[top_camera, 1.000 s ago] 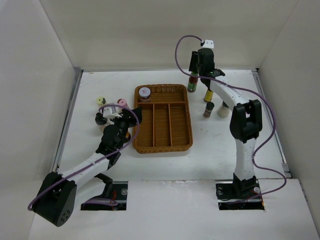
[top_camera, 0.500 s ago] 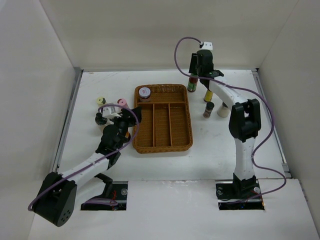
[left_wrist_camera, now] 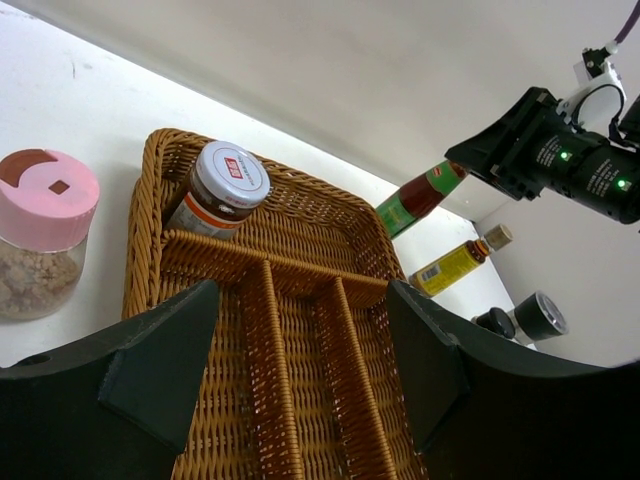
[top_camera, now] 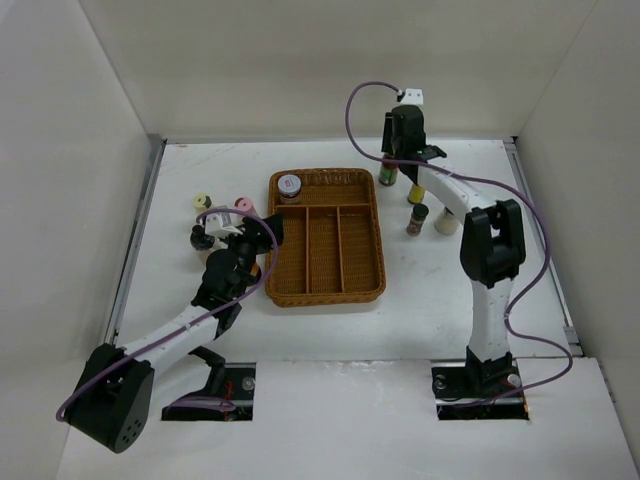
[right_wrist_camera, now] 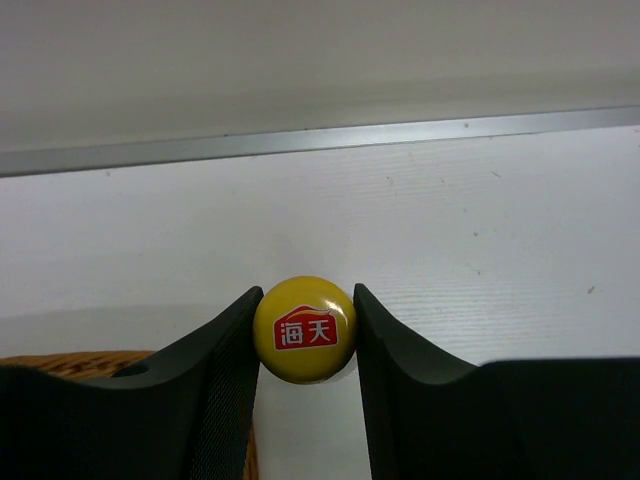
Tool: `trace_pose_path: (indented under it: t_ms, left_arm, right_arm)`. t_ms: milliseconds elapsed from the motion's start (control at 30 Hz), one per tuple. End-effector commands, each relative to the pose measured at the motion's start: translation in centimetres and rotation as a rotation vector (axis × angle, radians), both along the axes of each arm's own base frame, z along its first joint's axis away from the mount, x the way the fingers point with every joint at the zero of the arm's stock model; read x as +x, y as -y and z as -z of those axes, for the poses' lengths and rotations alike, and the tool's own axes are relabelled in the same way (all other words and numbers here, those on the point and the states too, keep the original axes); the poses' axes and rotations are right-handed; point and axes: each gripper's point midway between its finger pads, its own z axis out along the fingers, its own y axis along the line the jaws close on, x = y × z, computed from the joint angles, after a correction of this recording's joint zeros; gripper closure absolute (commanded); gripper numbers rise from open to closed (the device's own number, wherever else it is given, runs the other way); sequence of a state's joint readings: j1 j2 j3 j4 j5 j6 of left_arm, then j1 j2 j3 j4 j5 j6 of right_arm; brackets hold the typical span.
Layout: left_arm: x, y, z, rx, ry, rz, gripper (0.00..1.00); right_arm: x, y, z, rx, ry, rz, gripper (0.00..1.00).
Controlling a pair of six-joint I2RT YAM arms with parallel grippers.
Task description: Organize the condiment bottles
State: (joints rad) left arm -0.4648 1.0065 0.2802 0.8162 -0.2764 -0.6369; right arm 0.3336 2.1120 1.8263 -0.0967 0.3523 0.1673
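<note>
My right gripper (right_wrist_camera: 305,335) is shut on the yellow cap (right_wrist_camera: 305,330) of a green and red bottle (top_camera: 387,174), which stands just past the far right corner of the wicker tray (top_camera: 325,296). The left wrist view shows that bottle (left_wrist_camera: 420,197) under the right gripper (left_wrist_camera: 540,150). My left gripper (left_wrist_camera: 300,305) is open over the tray's near left part, holding nothing. A brown jar with a white and red lid (left_wrist_camera: 220,185) stands in the tray's far left compartment. A pink-capped jar (left_wrist_camera: 45,225) stands left of the tray.
A yellow bottle (top_camera: 418,190), a dark grey-capped jar (top_camera: 417,218) and a black-capped jar (top_camera: 447,222) stand right of the tray. A pale yellow-capped bottle (top_camera: 202,200) and a black-capped one (top_camera: 200,236) stand at the left. White walls enclose the table.
The right gripper's jaws have closed onto the yellow cap of the green and red bottle. The left arm has not moved.
</note>
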Motion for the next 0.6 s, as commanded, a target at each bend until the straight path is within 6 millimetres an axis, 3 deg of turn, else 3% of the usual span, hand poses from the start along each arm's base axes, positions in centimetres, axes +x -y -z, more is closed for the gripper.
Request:
trace_pose_path:
  t_ms: [0, 367, 467, 567]
  left_arm:
    - [0.2, 0.2, -1.7, -0.037, 0.050, 0.010, 0.33]
    - [0.2, 0.4, -1.5, -0.042, 0.047, 0.020, 0.33]
    - [0.2, 0.4, -1.6, -0.044, 0.050, 0.020, 0.33]
    - [0.3, 0.4, -1.5, -0.042, 0.046, 0.019, 0.33]
  right_arm:
    - [-0.9, 0.3, -11.0, 0.019, 0.254, 0.025, 0.67]
    - [-3.8, -0.7, -16.1, -0.013, 0.342, 0.013, 0.68]
    - [-5.2, -2.2, -18.3, 0.002, 0.380, -0.023, 0.67]
    - [-6.4, -4.8, -19.3, 0.015, 0.397, -0.083, 0.67]
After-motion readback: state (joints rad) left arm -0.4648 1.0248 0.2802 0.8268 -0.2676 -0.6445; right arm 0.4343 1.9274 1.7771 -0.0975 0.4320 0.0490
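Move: The right hand grips the yellow-capped sauce bottle by its top. The free part of the tray's back compartment lies about 14 cm to its left, 4 cm back and some 17 cm below. The lidded jar in that compartment is about 28 cm to the left and 5 cm back; the yellow bottle is 8 cm to the right and 7 cm back. From the idle left hand, that free part is roughly 23 cm ahead, 17 cm right and 15 cm lower. Upward at a quickening pace, the right hand raises the sauce bottle about 8 cm after first easing back a little. It goes on drawing back, some 4 cm in all, and later swings about 3 cm left to the tray's side. The wrist tips the fingers up by nearly 10 degrees while they keep their pinch on the capped top. ##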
